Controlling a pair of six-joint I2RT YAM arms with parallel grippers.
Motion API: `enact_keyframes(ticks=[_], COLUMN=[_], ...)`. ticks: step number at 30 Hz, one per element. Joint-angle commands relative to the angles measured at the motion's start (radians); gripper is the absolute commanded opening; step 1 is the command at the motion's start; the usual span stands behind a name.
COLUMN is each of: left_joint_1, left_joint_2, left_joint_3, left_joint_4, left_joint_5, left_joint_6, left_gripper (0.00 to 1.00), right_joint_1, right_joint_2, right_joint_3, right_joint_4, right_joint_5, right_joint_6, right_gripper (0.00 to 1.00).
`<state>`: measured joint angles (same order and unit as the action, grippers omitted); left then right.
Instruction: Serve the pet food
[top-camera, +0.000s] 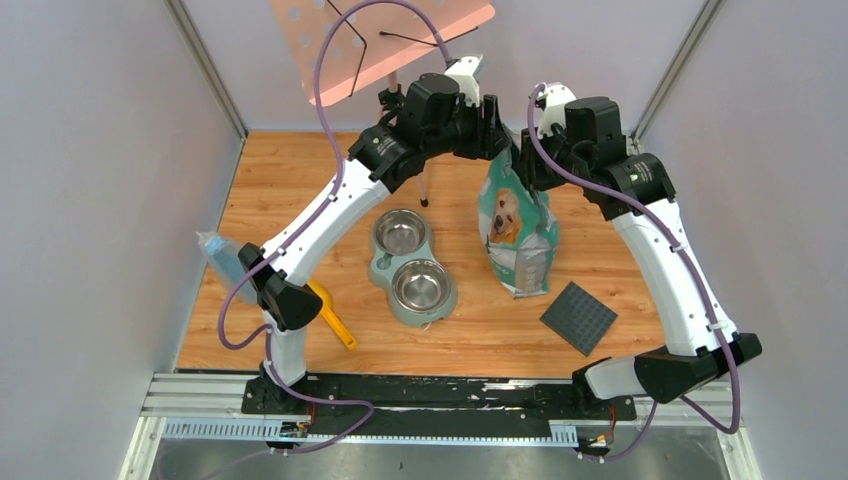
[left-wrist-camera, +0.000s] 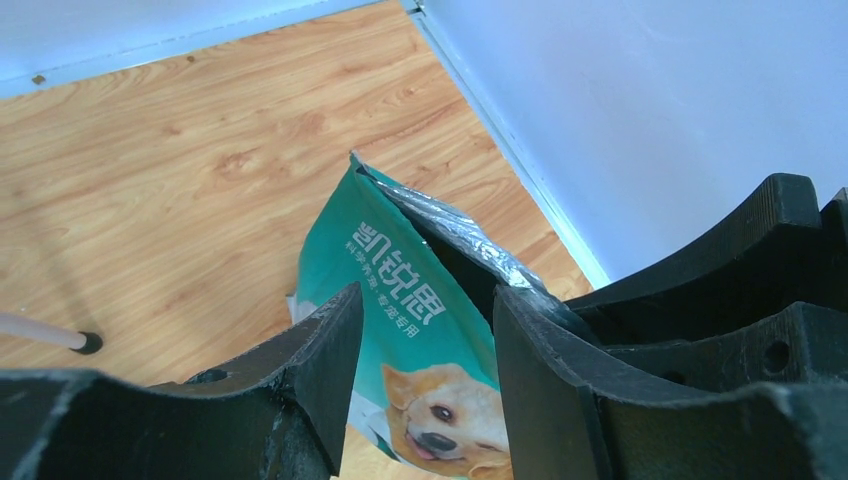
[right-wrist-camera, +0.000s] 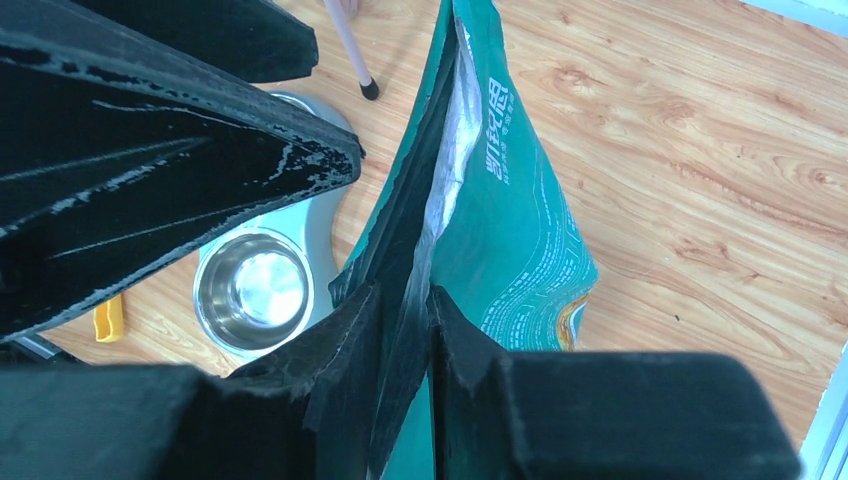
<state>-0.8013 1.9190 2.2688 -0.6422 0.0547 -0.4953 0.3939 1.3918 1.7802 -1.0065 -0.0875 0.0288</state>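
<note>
The pet food is hidden; no kibble shows in any view. A teal-green bag (top-camera: 515, 225) printed with a golden dog stands upright on the wooden floor, right of the bowls. Its foil-lined mouth (left-wrist-camera: 455, 235) is slightly parted. My right gripper (right-wrist-camera: 405, 300) is partly open at the bag's top rim (right-wrist-camera: 440, 200), one finger on each side of the film. My left gripper (left-wrist-camera: 428, 310) is open at the other end of the mouth, and its right finger (left-wrist-camera: 530, 340) is against the foil edge. From above, both grippers (top-camera: 497, 125) (top-camera: 527, 165) meet over the bag's top.
A teal double feeder (top-camera: 385, 265) with two steel bowls lies left of the bag; one bowl (right-wrist-camera: 250, 290) shows below my right wrist. A yellow scoop (top-camera: 333, 318) lies front left, a dark square mat (top-camera: 578, 317) front right, and a pink stand (top-camera: 380, 40) at the back.
</note>
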Motion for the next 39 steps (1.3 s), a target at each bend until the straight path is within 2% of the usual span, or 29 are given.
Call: enact_keyframes(ticks=[1,13,18,20,22,23,25,26,27,36,39], left_joint_1=[-0.019,-0.038,-0.044,-0.042,-0.042,-0.04,-0.029,-0.025,-0.014,0.064,0.07], left_joint_2=[-0.005,0.05,0.077,0.089,0.091,0.084,0.061,0.04,0.028,-0.071,-0.08], left_joint_3=[-0.007,0.008,0.027,0.036,0.044,0.045,0.044,0.043,0.039,0.005,0.009], left_joint_4=[0.02,-0.013,-0.068,-0.087,-0.1,-0.103,-0.108,-0.11,-0.11,-0.107,-0.068], left_joint_5=[-0.039,-0.064,-0.143,-0.174,-0.19,-0.194,-0.19,-0.187,-0.178,-0.141,-0.024], left_joint_6=[0.01,0.031,0.021,0.02,0.025,0.028,0.036,0.041,0.045,0.085,0.154], left_gripper=[0.57,0.54,0.52,0.46,0.31,0.19,0.04,0.02,0.0,0.0,0.0], right_joint_1=[0.014,0.038,0.08,0.088,0.09,0.09,0.09,0.089,0.085,-0.06,-0.072], right_joint_2=[0.004,0.006,0.033,0.042,0.044,0.044,0.039,0.044,0.052,0.133,0.15], right_joint_3=[0.003,-0.015,0.0,0.001,-0.001,-0.004,0.0,0.014,0.032,0.264,0.322], right_joint_4=[0.047,0.065,0.081,0.078,0.064,0.061,0.059,0.057,0.054,0.055,0.06], right_joint_5=[-0.001,0.051,0.199,0.24,0.266,0.289,0.357,0.402,0.446,0.509,0.49], right_joint_6=[0.025,0.011,-0.035,-0.035,-0.041,-0.048,-0.077,-0.093,-0.11,-0.149,-0.159], right_gripper=[0.23,0.23,0.24,0.24,0.23,0.21,0.14,0.06,0.01,0.0,0.0])
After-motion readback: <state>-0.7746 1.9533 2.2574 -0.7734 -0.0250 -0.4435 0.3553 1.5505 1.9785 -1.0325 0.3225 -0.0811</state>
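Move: The bag mouth's rim lies about 6 cm below the left hand, 1 cm ahead and 2 cm to its right. For the right hand, the rim is already between the part-open fingertips, some 2 cm ahead, 1 cm left and 1 cm down. From the right hand, the double bowl sits about 19 cm left, 4 cm back and 30 cm below, and the dark mat 13 cm right, 15 cm back and 33 cm below. Left hand sinks about 6 cm and pinches the bag's rim; right closes, pulling its rim 7 cm rightward and forward. ##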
